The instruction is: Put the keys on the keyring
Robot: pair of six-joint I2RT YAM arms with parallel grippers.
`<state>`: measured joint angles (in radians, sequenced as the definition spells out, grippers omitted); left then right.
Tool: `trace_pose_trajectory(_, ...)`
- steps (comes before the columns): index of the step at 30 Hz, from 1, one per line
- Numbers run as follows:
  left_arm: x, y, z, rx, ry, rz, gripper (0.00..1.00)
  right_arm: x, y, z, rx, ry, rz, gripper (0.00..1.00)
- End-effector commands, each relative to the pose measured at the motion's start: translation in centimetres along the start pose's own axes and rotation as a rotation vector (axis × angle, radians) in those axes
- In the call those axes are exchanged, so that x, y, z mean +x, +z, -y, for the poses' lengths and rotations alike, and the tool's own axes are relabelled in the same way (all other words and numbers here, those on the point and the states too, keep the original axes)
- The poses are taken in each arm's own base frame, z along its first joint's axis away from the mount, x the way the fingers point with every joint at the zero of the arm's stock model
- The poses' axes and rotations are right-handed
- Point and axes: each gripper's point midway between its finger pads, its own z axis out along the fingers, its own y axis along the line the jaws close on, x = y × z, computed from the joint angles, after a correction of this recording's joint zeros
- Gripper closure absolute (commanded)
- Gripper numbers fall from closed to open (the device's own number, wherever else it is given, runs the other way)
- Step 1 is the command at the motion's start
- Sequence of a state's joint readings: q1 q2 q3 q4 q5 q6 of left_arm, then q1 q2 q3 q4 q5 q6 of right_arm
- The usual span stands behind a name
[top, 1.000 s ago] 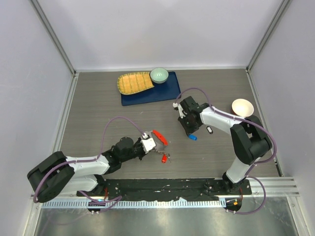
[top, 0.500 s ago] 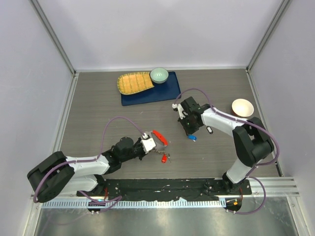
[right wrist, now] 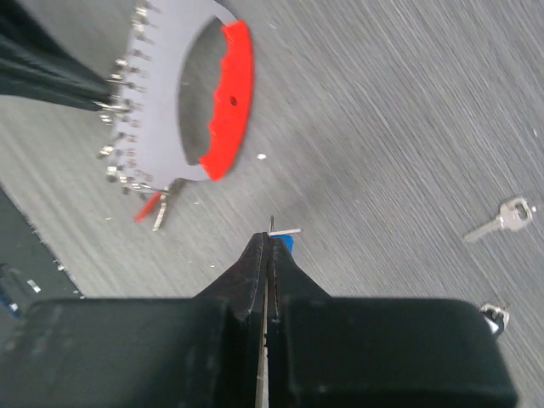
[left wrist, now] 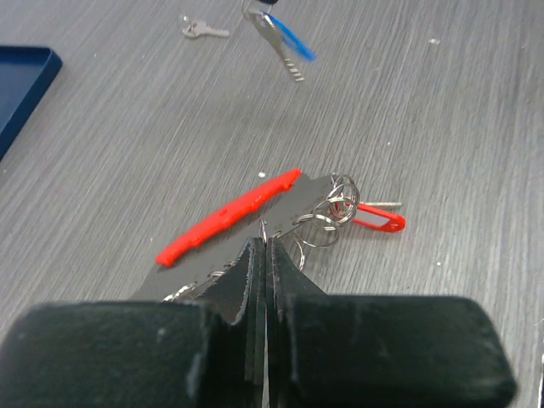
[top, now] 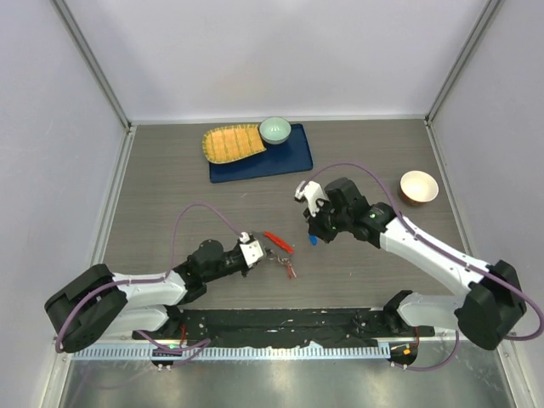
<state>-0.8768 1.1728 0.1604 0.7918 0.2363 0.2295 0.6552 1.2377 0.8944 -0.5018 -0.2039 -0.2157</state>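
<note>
My left gripper (left wrist: 265, 246) is shut on the keyring (left wrist: 327, 217), a flat grey plate with a red handle and a row of rings along its edge; it shows in the top view as the keyring (top: 279, 242), right of the left gripper (top: 255, 252). The red-headed key (left wrist: 378, 221) hangs from the rings. My right gripper (right wrist: 270, 238) is shut on the blue-headed key (right wrist: 285, 245), held above the table just right of the keyring, the key (top: 313, 240) hanging below the right gripper (top: 314, 231).
A bare silver key (right wrist: 501, 219) lies on the table beyond the blue key. A blue tray (top: 289, 157) at the back carries a yellow woven plate (top: 231, 143) and a green bowl (top: 274, 129). A tan bowl (top: 419, 187) stands at the right.
My right gripper closed on the blue key, lifted it off the table and carried it left toward the keyring. The left gripper moved the keyring only slightly.
</note>
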Motion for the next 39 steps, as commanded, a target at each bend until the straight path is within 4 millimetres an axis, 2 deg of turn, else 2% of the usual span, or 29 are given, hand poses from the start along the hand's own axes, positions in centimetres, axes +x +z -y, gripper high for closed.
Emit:
trace_pose_trajectory(1,-6.0,0.2,-0.2,0.021,0.036,0.209,1.0,-2.9,-2.0,-2.9,-0.114,-0.177,0.173,0.99)
trace_pose_trajectory(9,-10.9,-0.2,-0.1,0.065,0.069,0.332,1.0,-5.5,-5.5,-5.7,-0.207,-0.311,0.372,0.99)
trace_pose_trajectory(13,-12.2,-0.4,0.0,0.077,0.075,0.365,1.0,-6.1,-6.6,-6.6,-0.247,-0.337,0.417,0.99)
trace_pose_trajectory(23,-13.3,-0.6,1.1,0.155,0.073,0.384,1.0,-5.6,-7.0,-8.7,-0.345,-0.398,0.433,0.99)
trace_pose_trajectory(25,-13.0,-0.5,1.3,0.168,0.073,0.368,1.0,-5.3,-6.7,-9.1,-0.361,-0.404,0.425,0.99)
trace_pose_trajectory(29,-12.0,-0.3,1.5,0.18,0.089,0.339,0.99,-4.3,-5.6,-9.3,-0.368,-0.42,0.386,0.99)
trace_pose_trajectory(33,-11.9,-0.2,1.8,0.197,0.091,0.333,0.99,-3.7,-4.8,-9.3,-0.344,-0.443,0.348,0.99)
trace_pose_trajectory(39,-12.1,-0.2,2.2,0.223,0.085,0.336,1.0,-4.1,-4.6,-9.0,-0.308,-0.461,0.361,0.99)
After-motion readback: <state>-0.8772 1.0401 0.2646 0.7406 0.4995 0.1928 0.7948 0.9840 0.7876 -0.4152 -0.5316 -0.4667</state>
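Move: The keyring, still held by the left fingers, has its middle about 9 cm left of the right hand, 5 cm back and some 5 cm below. On it the red tag is roughly 9 cm back, 5 cm left and 8 cm below the right hand. The silver key lies about 10 cm ahead and 8 cm right, the black-tagged key 6 cm ahead and 15 cm right, both some 10 cm below. The blue-tagged key is about 11 cm right of the left hand, 4 cm ahead and 2 cm above. The blue-tagged key, still pinched in the right hand, is carried back about 8 cm and 5 cm left to the keyring's rings, first rising some 8 cm, then sinking 2 or 3, while the wrist swings about 30 degrees counter-clockwise. The left hand keeps its pinch and lifts the keyring about 8 cm towards the key, easing right, then back. ##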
